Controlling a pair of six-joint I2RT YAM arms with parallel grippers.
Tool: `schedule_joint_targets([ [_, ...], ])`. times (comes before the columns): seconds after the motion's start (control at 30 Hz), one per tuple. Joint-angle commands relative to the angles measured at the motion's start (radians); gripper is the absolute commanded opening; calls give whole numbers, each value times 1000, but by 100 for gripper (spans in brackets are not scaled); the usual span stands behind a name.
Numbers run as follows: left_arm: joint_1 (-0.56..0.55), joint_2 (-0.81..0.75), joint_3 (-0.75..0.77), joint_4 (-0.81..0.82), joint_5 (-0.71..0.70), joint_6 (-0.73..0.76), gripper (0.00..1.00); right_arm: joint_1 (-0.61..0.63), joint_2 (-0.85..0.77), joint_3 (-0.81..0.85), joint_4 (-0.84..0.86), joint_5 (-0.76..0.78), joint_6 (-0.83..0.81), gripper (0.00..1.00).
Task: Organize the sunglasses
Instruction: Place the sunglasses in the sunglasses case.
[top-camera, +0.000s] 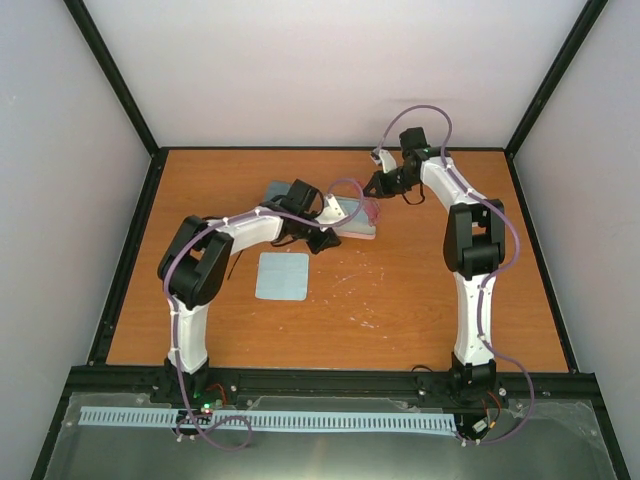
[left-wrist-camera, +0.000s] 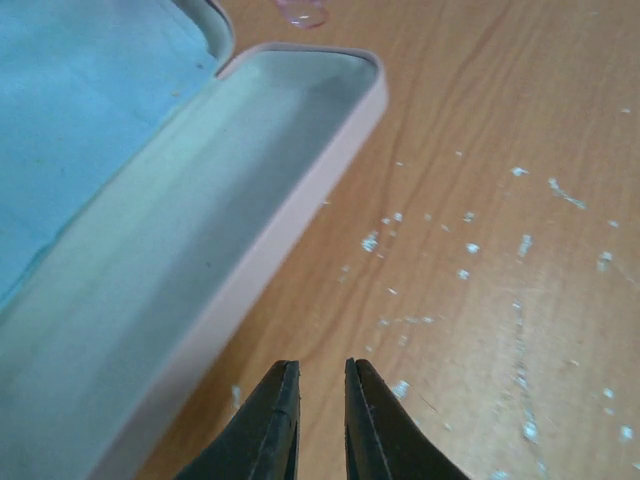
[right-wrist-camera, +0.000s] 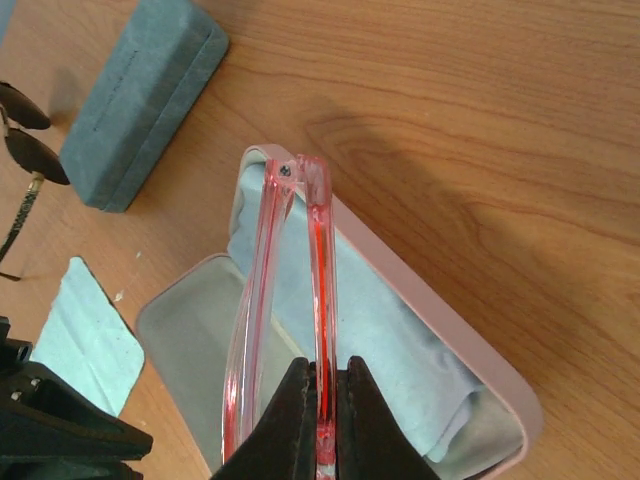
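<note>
The pink-red sunglasses (right-wrist-camera: 300, 260) are folded and hang edge-up over the open pink case (right-wrist-camera: 440, 320). My right gripper (right-wrist-camera: 322, 365) is shut on one thin red arm of them. A light-blue cloth (right-wrist-camera: 380, 340) lies inside that case. The black sunglasses (right-wrist-camera: 22, 135) lie on the table at the left edge of the right wrist view, only partly in frame. My left gripper (left-wrist-camera: 322, 365) hovers low over bare wood beside the case's lid (left-wrist-camera: 200, 230); its jaws stand a narrow gap apart with nothing between them. From above, both grippers meet at the pink case (top-camera: 357, 222).
A closed blue-grey case (right-wrist-camera: 140, 110) lies to the left of the pink one. A second light-blue cloth (top-camera: 282, 275) lies flat nearer the arms' bases. White specks mark the wooden table (top-camera: 400, 300). A black frame (top-camera: 130, 250) borders the table.
</note>
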Motion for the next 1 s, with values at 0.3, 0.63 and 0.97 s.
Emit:
schedule_joint_targets([
  [0.3,-5,115,125,-31,-83,39,16,3,1,83,-22,38,-130,3],
  [0.63,26,187,217,3,-223,74,16,3,12,78,-40,15,-144,3],
  [0.97,129,294,434,-45,-260,68,16,3,49,85,-60,-24,-114,3],
])
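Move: Just beyond the left hand's nearly shut fingers lies the open sunglasses case, its middle about 8 cm ahead, 6 cm to the right and 4 cm lower. From this hand the closed blue case is some 12 cm ahead and 13 cm left, and the flat cloth 6 cm back and 11 cm left, both roughly 5 cm below. The right hand holds the pink sunglasses, with the open case's middle about 5 cm back, 5 cm left and 9 cm below. Sinking about 3 cm beside the case's near side, the left hand then sweeps forward, some 12 cm in all and speeding up, veering slightly left at the end. Its fingers, kept nearly shut, come against the outer wall of the empty near half by the left end and push that end forward. The right hand keeps its pinch on the pink sunglasses almost in place above, rising about a centimetre. ##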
